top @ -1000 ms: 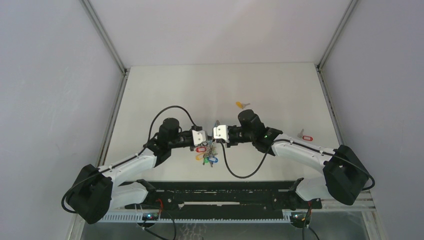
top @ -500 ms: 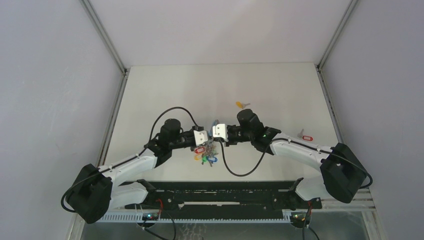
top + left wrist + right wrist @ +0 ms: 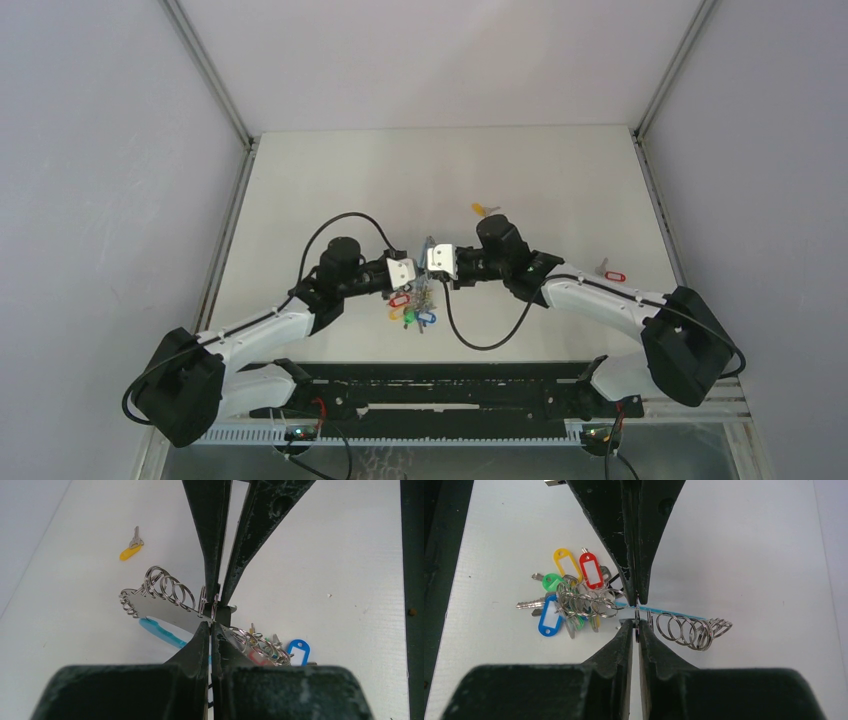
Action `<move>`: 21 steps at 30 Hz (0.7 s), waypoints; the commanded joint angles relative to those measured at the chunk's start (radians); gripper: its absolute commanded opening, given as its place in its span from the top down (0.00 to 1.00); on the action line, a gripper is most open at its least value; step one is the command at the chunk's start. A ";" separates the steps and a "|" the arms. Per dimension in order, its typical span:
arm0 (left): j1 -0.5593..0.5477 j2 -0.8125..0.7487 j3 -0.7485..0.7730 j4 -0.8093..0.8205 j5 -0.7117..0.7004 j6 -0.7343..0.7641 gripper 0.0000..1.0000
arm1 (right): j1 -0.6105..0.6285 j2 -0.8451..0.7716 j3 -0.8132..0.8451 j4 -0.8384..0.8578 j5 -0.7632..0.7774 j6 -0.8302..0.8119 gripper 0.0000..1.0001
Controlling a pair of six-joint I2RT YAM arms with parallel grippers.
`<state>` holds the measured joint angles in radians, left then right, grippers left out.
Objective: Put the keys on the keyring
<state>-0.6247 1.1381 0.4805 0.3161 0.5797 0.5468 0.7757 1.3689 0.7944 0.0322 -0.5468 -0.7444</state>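
The keyring, a bunch with many coloured tags, silver split rings and a light-blue band, hangs between both grippers at the table's middle. My left gripper and right gripper meet tip to tip above it. In the left wrist view my left gripper is shut on the keyring at a ring. In the right wrist view my right gripper is slightly open around a split ring of the keyring. A yellow-tagged key lies behind them. A red-tagged key lies at the right. A black tag partly shows in the bunch.
The tag cluster trails on the white table towards the near edge. The yellow key also shows in the left wrist view. Grey walls enclose the table on three sides. A black rail runs along the front.
Both grippers have stayed together at the keyring; they have drifted very slightly and the bunch has shifted a little beneath them.
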 commanded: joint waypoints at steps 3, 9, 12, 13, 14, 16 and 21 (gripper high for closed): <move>-0.009 -0.013 0.002 0.144 0.041 -0.023 1.00 | -0.011 -0.053 0.020 0.034 -0.063 -0.002 0.87; -0.004 -0.009 0.000 0.152 0.051 -0.027 1.00 | -0.028 -0.069 0.013 0.028 -0.082 -0.002 0.83; -0.003 -0.009 0.000 0.153 0.055 -0.028 1.00 | -0.035 -0.082 0.003 0.028 -0.071 -0.002 0.80; -0.001 -0.008 0.001 0.153 0.055 -0.028 1.00 | -0.039 -0.086 -0.002 0.028 -0.069 -0.002 0.78; -0.001 -0.009 -0.002 0.154 0.057 -0.030 1.00 | -0.044 -0.095 -0.006 0.029 -0.067 -0.003 0.77; -0.001 -0.008 0.000 0.155 0.060 -0.029 1.00 | -0.052 -0.106 -0.015 0.028 -0.068 -0.003 0.72; 0.000 -0.011 -0.001 0.156 0.065 -0.031 1.00 | -0.070 -0.115 -0.026 0.017 -0.080 -0.012 0.72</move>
<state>-0.6243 1.1389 0.4805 0.3840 0.6102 0.5323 0.7208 1.2808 0.7761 0.0322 -0.5968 -0.7444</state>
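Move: My left fingers already pinch the upright ring with the black-tagged key, its middle about 1 cm to their right. The ring also stands between my right fingertips, level with them. From my left hand, the keyring's red tag hangs about 7 cm back, 4 cm left and 6 cm down; the blue tag about 10 cm back, 1 cm right, 7 cm down. The yellow-tagged key lies roughly 12 cm ahead, 13 cm right and 13 cm below. I spread my right fingers to roughly a quarter open, letting go of the ring. That hand goes up about 2.5 cm and, mostly late on, 1.5 cm to the right, its tips coming off the ring. My left hand stays shut on the ring and lifts it some 1.5 cm, easing to a stop. ##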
